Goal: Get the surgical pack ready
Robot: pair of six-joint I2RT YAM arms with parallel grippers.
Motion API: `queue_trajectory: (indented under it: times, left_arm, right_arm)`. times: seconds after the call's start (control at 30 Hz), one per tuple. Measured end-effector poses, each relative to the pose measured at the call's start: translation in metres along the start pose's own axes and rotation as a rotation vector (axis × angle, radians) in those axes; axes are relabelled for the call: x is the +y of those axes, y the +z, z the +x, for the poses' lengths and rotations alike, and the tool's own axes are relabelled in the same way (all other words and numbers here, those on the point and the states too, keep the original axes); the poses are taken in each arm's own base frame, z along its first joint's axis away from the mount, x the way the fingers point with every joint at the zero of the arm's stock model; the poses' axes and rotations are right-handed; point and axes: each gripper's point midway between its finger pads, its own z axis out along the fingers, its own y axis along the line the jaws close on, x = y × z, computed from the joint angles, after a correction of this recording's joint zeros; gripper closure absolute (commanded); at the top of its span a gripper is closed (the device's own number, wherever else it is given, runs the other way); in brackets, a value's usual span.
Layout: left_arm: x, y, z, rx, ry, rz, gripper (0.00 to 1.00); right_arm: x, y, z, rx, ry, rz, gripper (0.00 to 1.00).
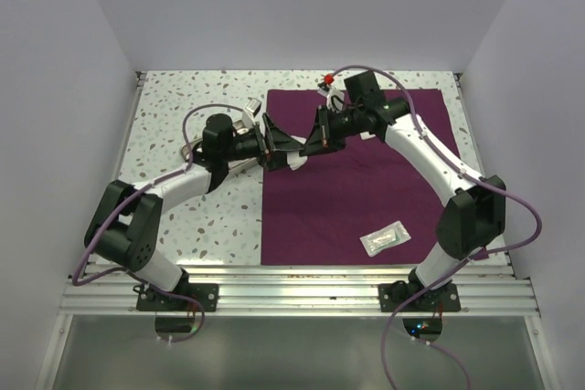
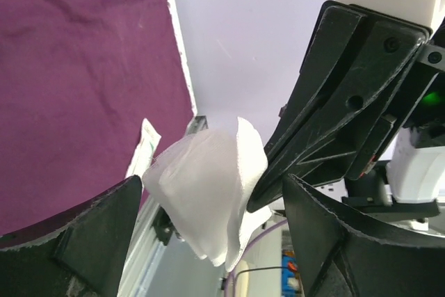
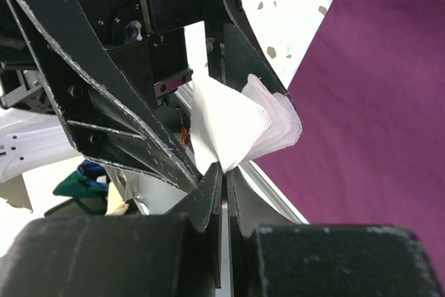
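The purple drape [image 1: 366, 180] lies flat on the right half of the table and also shows in both wrist views [image 2: 69, 67] [image 3: 375, 102]. Above its left edge my two grippers meet tip to tip. My right gripper [image 3: 224, 170] is shut on a corner of a folded white gauze square [image 3: 240, 126], which hangs in the air. My left gripper [image 2: 212, 186] is open, with one finger on each side of the gauze [image 2: 208, 193]. In the top view the gauze [image 1: 292, 162] peeks out between the left gripper [image 1: 274, 143] and the right gripper [image 1: 309, 142].
A clear pouch [image 1: 384, 239] lies on the drape near its front edge. A steel tray edge [image 1: 238, 169] shows under the left arm on the speckled table [image 1: 174, 107]. A small red-topped part [image 1: 327, 77] sits on my right gripper's wrist. White walls enclose three sides.
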Motion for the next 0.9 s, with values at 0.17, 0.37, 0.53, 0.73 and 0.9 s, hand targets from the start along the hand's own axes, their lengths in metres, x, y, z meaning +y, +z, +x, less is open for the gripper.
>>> queue_trajectory:
  times: [0.17,0.37,0.53,0.73,0.9]
  left_arm:
    - [0.002,-0.003,0.006,0.005,-0.04,0.022,0.22]
    - [0.002,-0.006,0.011,0.007,-0.074,0.034,0.5]
    - [-0.001,-0.01,0.008,0.001,-0.066,0.047,0.51]
    - [0.003,-0.011,0.005,-0.005,-0.075,0.041,0.65]
    - [0.01,-0.008,0.006,0.005,-0.088,0.033,1.0]
  right_arm:
    - [0.001,0.004,0.006,0.007,0.005,-0.003,1.0]
    - [-0.002,0.009,0.01,0.016,0.005,0.01,1.0]
    - [-0.003,0.01,0.013,0.021,0.002,0.016,1.0]
    - [-0.006,0.013,0.017,0.033,0.008,0.019,1.0]
    - [-0.005,0.013,0.018,0.036,0.006,0.02,1.0]
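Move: The gauze pad pinched in the right fingertips already sits at the mouth of the open left gripper, roughly 2 cm to the left hand's right and 1 cm back. From the right hand point it lies about 2 cm left, 1 cm back and 2 cm lower. The loose gauze lies on the cloth some 10 cm ahead of the left hand and 18 cm below, 1 cm right; the metal tray's middle is 20 cm left, 8 cm ahead. Down about 2 cm and back a little over 1 cm, the right hand eases the gauze pad along, its fingers still shut on it. The left hand drifts only about 1 cm back, left and finally down as its fingers close from nearly wide open to almost shut, pinching the pad beside the right fingertips. ##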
